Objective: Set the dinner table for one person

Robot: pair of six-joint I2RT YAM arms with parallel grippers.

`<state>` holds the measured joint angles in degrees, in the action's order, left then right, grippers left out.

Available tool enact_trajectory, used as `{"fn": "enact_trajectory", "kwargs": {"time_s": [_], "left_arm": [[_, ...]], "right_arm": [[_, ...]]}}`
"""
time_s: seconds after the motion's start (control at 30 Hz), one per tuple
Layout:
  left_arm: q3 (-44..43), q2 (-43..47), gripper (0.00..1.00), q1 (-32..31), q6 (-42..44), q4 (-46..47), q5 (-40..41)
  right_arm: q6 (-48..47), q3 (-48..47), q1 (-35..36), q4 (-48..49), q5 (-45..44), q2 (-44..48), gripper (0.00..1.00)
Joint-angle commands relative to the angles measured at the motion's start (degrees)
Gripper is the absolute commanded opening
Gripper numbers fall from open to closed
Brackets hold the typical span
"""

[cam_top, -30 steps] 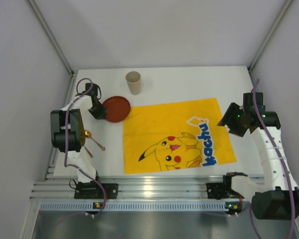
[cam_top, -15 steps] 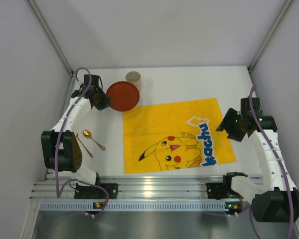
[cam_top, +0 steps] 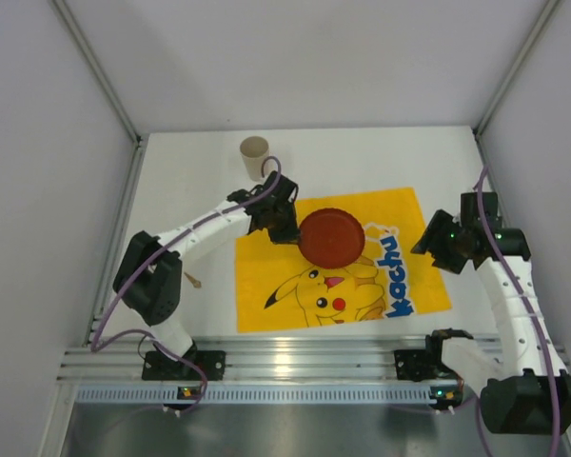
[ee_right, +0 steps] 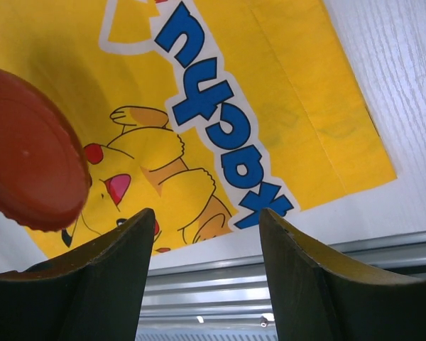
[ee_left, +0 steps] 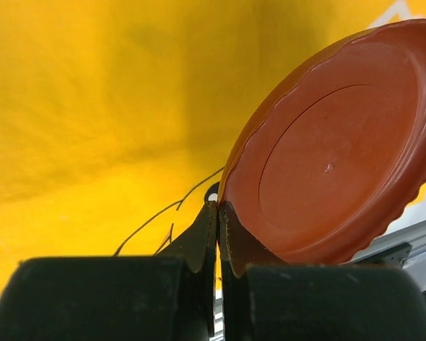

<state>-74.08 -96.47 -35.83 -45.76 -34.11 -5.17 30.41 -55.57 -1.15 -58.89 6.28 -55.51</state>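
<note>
A red plate (cam_top: pixel 331 238) with a scalloped rim hangs tilted above the middle of the yellow Pikachu cloth (cam_top: pixel 266 271). My left gripper (cam_top: pixel 299 231) is shut on the plate's left rim. In the left wrist view the fingertips (ee_left: pixel 218 207) pinch the edge of the plate (ee_left: pixel 341 163) over the cloth (ee_left: pixel 92 106). My right gripper (cam_top: pixel 436 246) hovers open over the cloth's right edge with nothing between its fingers (ee_right: pixel 206 220). From there the plate (ee_right: pixel 25 149) shows at far left. The white dinner table (cam_top: pixel 428 162) lies under everything.
A beige paper cup (cam_top: pixel 254 157) stands upright at the back of the table, behind the left arm. A bit of cutlery (cam_top: pixel 192 280) peeks out beside the left arm's elbow. The aluminium rail (cam_top: pixel 305 357) runs along the near edge.
The left arm has swung right and forward, carrying the red plate from the table's back left to above the cloth's middle. The right arm has barely shifted.
</note>
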Motion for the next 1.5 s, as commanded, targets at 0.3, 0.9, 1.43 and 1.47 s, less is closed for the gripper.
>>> {"fn": "enact_trajectory", "kwargs": {"time_s": [0.3, 0.9, 1.43, 1.47], "left_arm": [[4.4, -4.5, 0.04, -6.4, -3.9, 1.3, 3.1], [13.4, 8.0, 0.85, 3.2, 0.4, -3.1, 10.5], [16.3, -2.7, 0.83, 9.9, 2.1, 10.4, 3.1], [16.2, -3.0, 0.83, 11.5, 2.2, 10.4, 2.8]], "right_arm": [[-2.0, 0.6, 2.4, -0.1, -0.9, 2.9, 0.62], [-1.8, 2.3, 3.2, 1.1, -0.4, 3.4, 0.62], [-2.3, 2.0, 3.4, 1.1, -1.1, 1.5, 0.62], [-2.5, 1.9, 3.4, 1.0, -1.4, 1.5, 0.62]]}}
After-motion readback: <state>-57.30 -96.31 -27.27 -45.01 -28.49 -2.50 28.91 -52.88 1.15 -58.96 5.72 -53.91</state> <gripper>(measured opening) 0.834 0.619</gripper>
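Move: The left hand still pinches the plate by its left rim. The plate's spot, mid yellow mat, lies about 4 cm back, 9 cm right and 10 cm below that hand. The mat's left edge runs some 14 cm left and 3 cm back of the hand; the cup stands 21 cm ahead and 9 cm left. From the right hand the spot is about 24 cm left, 5 cm ahead and 14 cm down. Down about 7 cm and back some 5 cm the left hand lowers the plate to the middle of the yellow mat, opening wide near the bottom to let go of its rim. It then lifts, swings left away from the plate, and sinks again with open fingers to the mat's left part, at the end pushing the cloth slightly forward. ##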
